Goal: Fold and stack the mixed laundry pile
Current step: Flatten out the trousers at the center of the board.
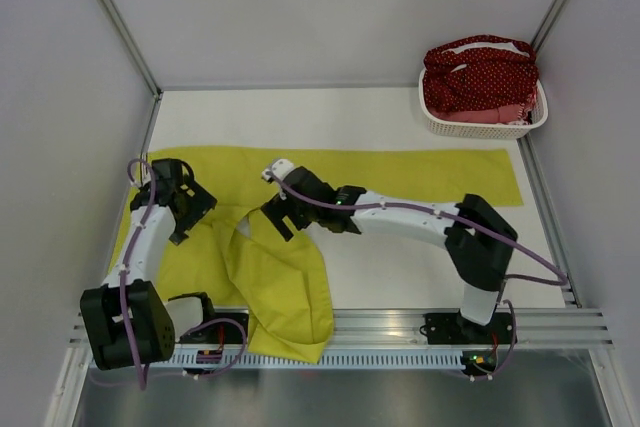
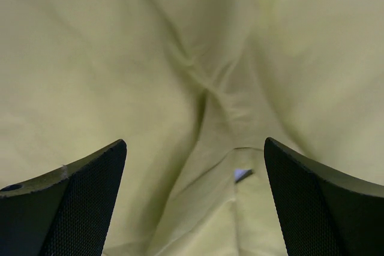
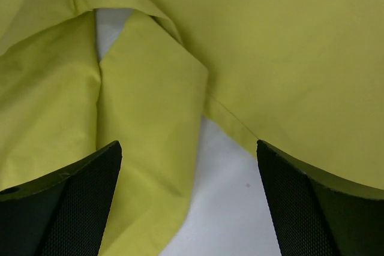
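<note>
A large yellow-green garment [image 1: 400, 172] lies spread across the white table [image 1: 400, 257], and a crumpled part of it hangs over the front edge. My left gripper [image 1: 193, 209] hovers open over its left part; the left wrist view shows only creased yellow-green cloth [image 2: 120, 58] between the open gripper's [image 2: 195, 142] fingers. My right gripper [image 1: 277, 215] is open above the garment's middle, over a cloth edge [image 3: 288, 58] and bare table [image 3: 240, 208], with nothing held in the gripper [image 3: 189, 143]. More of the laundry pile, topped by a dark red white-dotted cloth [image 1: 480, 77], fills the basket.
A white perforated basket [image 1: 482, 131] stands at the back right corner. A metal rail [image 1: 450, 322] runs along the front edge by the arm bases. Grey walls close in the table on the left, back and right.
</note>
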`<action>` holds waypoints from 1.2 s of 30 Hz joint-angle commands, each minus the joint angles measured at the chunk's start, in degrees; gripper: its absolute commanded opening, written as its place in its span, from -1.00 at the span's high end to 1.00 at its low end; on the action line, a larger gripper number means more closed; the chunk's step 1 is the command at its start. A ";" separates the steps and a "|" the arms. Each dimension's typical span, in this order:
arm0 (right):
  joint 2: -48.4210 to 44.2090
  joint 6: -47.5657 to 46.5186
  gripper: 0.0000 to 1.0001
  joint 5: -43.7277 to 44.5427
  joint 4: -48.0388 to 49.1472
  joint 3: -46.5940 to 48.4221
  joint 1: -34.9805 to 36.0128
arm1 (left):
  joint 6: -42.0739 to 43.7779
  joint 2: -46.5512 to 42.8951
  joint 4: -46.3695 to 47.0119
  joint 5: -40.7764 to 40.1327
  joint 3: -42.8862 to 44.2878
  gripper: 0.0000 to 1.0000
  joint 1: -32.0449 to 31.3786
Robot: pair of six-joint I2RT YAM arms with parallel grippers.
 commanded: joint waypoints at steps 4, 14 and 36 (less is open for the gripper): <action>13.64 0.67 -0.95 1.30 -3.05 13.08 3.90 | -4.11 -5.36 -2.64 -4.82 -7.94 -0.99 0.34; 16.11 3.75 0.51 11.03 -2.95 13.44 4.34 | -5.79 0.69 1.05 -6.14 -10.07 -0.99 0.34; -25.01 20.19 0.99 40.85 -23.96 -20.84 -45.39 | -5.08 13.79 6.15 -4.91 -4.01 -0.99 0.96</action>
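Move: Under the right hand, about 5 cm to its left, 1 cm back and some 9 cm below, is the doubled-back trouser leg's end. A gap of bare board shows 8 cm left and 2 cm back; the other leg's middle is some 30 cm right and 10 cm ahead; the bottom fold is 27 cm back and 3 cm right. The left hand's cloth patch is 4 cm back, 1 cm left and 9 cm below it; the leg end is 15 cm right, level, 9 cm below. The open right hand goes down about 8 cm and leftward onto the doubled-back leg end, shuts its fingers on it, then sweeps it fast some 45 cm to the right and a little forward beside the other leg, rising as it goes and turning clockwise about 80 degrees. Meanwhile the left hand, fingers kept wide, draws back and sinks roughly 8 cm, its tips tilting a little back towards its base, to press the trousers down on the left side of the board. ##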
